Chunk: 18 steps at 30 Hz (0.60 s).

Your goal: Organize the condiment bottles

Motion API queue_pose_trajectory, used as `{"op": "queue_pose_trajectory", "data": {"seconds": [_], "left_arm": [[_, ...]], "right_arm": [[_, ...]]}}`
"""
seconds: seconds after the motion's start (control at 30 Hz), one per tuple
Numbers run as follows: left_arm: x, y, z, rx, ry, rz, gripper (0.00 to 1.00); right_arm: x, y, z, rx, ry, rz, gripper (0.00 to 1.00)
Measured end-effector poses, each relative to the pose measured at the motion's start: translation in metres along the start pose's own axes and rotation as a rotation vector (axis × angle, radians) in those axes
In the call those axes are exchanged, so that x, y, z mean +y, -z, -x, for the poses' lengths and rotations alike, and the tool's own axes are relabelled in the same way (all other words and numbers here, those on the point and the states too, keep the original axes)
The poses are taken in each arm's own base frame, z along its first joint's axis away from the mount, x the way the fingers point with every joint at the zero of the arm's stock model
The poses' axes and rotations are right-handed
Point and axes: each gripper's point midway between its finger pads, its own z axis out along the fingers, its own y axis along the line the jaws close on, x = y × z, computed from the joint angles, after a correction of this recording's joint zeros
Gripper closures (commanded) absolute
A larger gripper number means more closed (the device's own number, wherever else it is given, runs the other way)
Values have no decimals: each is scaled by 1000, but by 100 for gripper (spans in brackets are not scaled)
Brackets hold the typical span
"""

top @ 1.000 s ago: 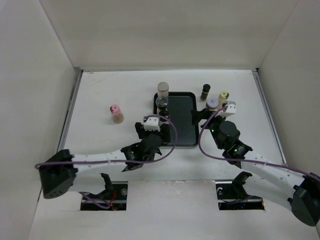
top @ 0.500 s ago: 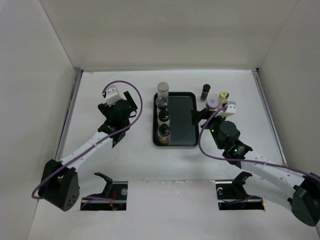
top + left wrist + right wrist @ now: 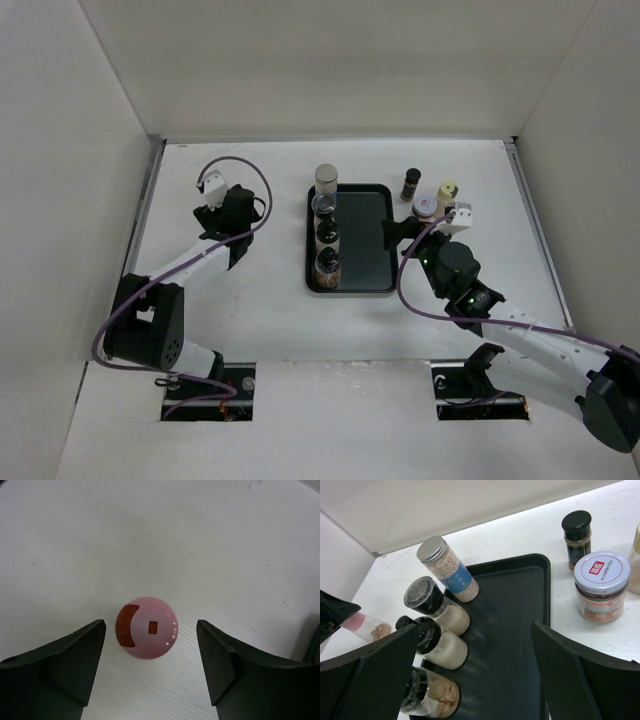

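Note:
A pink-capped condiment bottle (image 3: 147,635) stands on the white table. My left gripper (image 3: 151,625) is open and straddles its cap from above, with a gap on each side. In the top view the left gripper (image 3: 236,218) hides this bottle. Several bottles stand in a row along the left side of the black tray (image 3: 370,235): a grey-capped one (image 3: 327,180) and three black-capped ones (image 3: 328,232). My right gripper (image 3: 400,235) hangs open and empty over the tray's right edge. In the right wrist view the right gripper (image 3: 475,672) frames the tray's bare floor.
Right of the tray stand a dark-capped bottle (image 3: 411,183), a purple-white-lidded jar (image 3: 425,206) and a pale-yellow-capped bottle (image 3: 447,190). White walls close in the table on the left, back and right.
My left arm swung from the tray's near left corner over to the pink-capped bottle and now covers it from above. The right arm has not moved.

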Motion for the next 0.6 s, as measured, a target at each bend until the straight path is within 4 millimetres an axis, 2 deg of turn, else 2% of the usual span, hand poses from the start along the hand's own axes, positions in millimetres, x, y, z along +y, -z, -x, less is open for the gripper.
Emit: {"op": "queue_pose_trajectory", "data": {"seconds": [0.1,0.23,0.37,0.47,0.53,0.6], "left_arm": [[4,-8,-3,10,8,20,40],[4,-13,-4,13,23,23,67],[1,-6,4,-4,44,-2,74],[-6,22,33,-73,95,-66,75],[-20,57,69,-162,156,-158,75],[-38,100,102,-247,222,-280,75]], "right_arm": [[0,0,0,0,0,0,0],[0,0,0,0,0,0,0],[0,0,0,0,0,0,0],[0,1,1,-4,-2,2,0],[1,2,4,-12,-7,6,0],[2,4,8,-23,-13,11,0]]}}
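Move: The pink-capped bottle already stands between the left gripper's open fingers, its middle about 1 cm ahead, 1 cm left and roughly 2 cm below. Of the bottles in the tray, the nearest-row one stands about 23 cm right and 11 cm back from this hand, a black-capped one 23 cm right and 3 cm back, the silver-capped one 23 cm right and 10 cm ahead. From the right hand the pink-capped bottle lies about 41 cm left, 8 cm ahead and 12 cm lower. Ease the left gripper the last 1 cm forward, left and down around the pink-capped bottle and close the fingers until they pinch it just under the cap. Then lift it quickly, some 15 cm up from the lowest point, drawing slightly back and right, while the wrist tips the fingers upward by about 25 degrees. ##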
